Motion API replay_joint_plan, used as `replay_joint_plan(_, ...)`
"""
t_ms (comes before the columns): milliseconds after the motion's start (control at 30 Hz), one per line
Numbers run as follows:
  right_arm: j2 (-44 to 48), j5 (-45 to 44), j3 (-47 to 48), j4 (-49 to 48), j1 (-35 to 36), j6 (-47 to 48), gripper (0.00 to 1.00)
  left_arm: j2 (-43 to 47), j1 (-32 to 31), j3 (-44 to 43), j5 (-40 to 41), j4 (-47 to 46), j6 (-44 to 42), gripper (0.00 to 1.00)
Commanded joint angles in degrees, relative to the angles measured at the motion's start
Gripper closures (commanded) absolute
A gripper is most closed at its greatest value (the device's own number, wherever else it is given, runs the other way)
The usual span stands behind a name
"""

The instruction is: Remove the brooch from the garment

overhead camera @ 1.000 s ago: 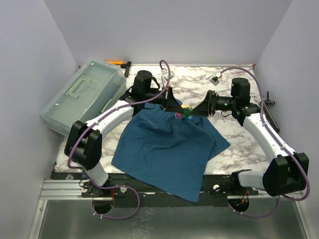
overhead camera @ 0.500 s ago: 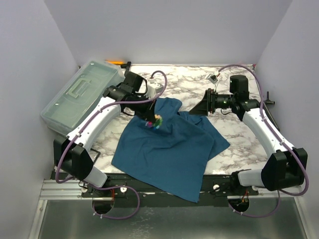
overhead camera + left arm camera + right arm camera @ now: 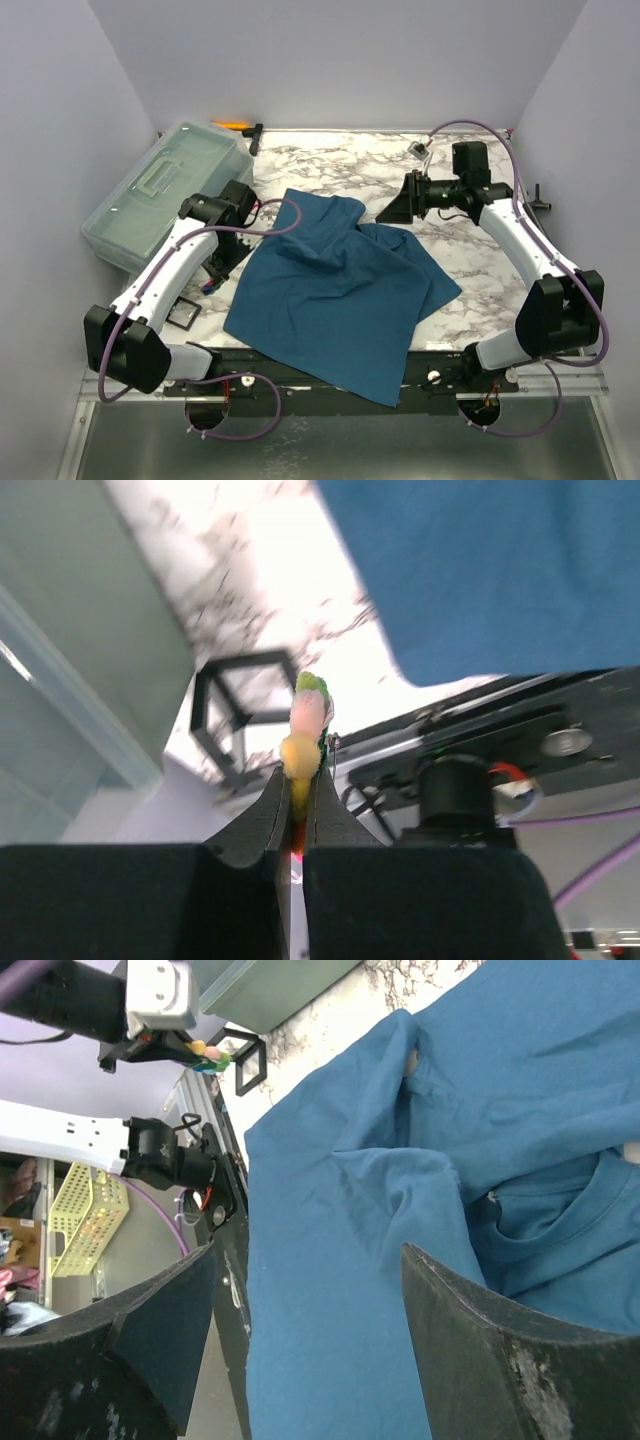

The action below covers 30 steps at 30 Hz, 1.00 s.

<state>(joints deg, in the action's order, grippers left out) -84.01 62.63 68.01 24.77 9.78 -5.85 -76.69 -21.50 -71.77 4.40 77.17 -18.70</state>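
The brooch, a small flower of yellow, pink and green, is pinched between the fingers of my left gripper, which is shut on it. It hangs clear of the garment, a teal-blue T-shirt crumpled across the middle of the table. In the top view the left gripper is off the shirt's left edge, above the marble. The right wrist view also catches the brooch. My right gripper stands open over the shirt's upper right folds, nothing between its fingers.
A grey-green lidded plastic box fills the back left. A small black square frame lies on the table below my left gripper. An orange-handled tool lies behind the box. The marble table shows bare at the right.
My left gripper has carried the brooch off the shirt, leftward and toward the near edge beside the black frame. The right gripper has opened wider.
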Motion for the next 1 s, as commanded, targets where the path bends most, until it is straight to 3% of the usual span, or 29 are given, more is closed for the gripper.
replay_joint_plan(0, -2.4, -0.2, 3.5, 3.9, 0.1, 4.3, 0.24, 3.9, 0.1, 5.3, 16.9, 4.8, -1.9, 1.0)
replay_joint_plan(267, -4.3, 0.1, 5.0, 5.1, 0.1, 5.3, 0.24, 8.8, 0.2, 14.2, 24.9, 4.6, -0.3, 1.0)
replay_joint_plan(767, -4.6, -0.9, 6.3, 6.5, 0.2, 4.9, 0.23, 10.1, 0.2, 23.8, 21.2, -3.5, -0.5, 1.0)
replay_joint_plan(967, -3.9, -1.9, 6.5, 7.5, 0.1, 4.6, 0.23, 7.9, 0.3, 28.3, 22.8, -10.8, -2.4, 1.0)
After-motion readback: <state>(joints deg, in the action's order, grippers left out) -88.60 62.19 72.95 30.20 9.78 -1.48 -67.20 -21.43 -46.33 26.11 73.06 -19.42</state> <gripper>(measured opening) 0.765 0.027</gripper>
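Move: The brooch is already in the left fingers. The black frame it is carried towards stands about 11 cm to that hand's left, 6 cm back and some 14 cm below. The lidded box's middle is about 17 cm ahead and 12 cm left of the left hand, 9 cm down; the garment's is around 25 cm right and about level, 16 cm down. From the right hand the frame is roughly 43 cm left, 17 cm back and 22 cm below. The brooch, still pinched in the shut left fingers, is carried clear of the garment towards the black frame at the table's near left: about 9 cm left and 5 cm back, slowing, while the wrist rolls some 25 degrees so the fingertips swing out to the left. Then the left hand sinks nearly straight down, still without letting go. ##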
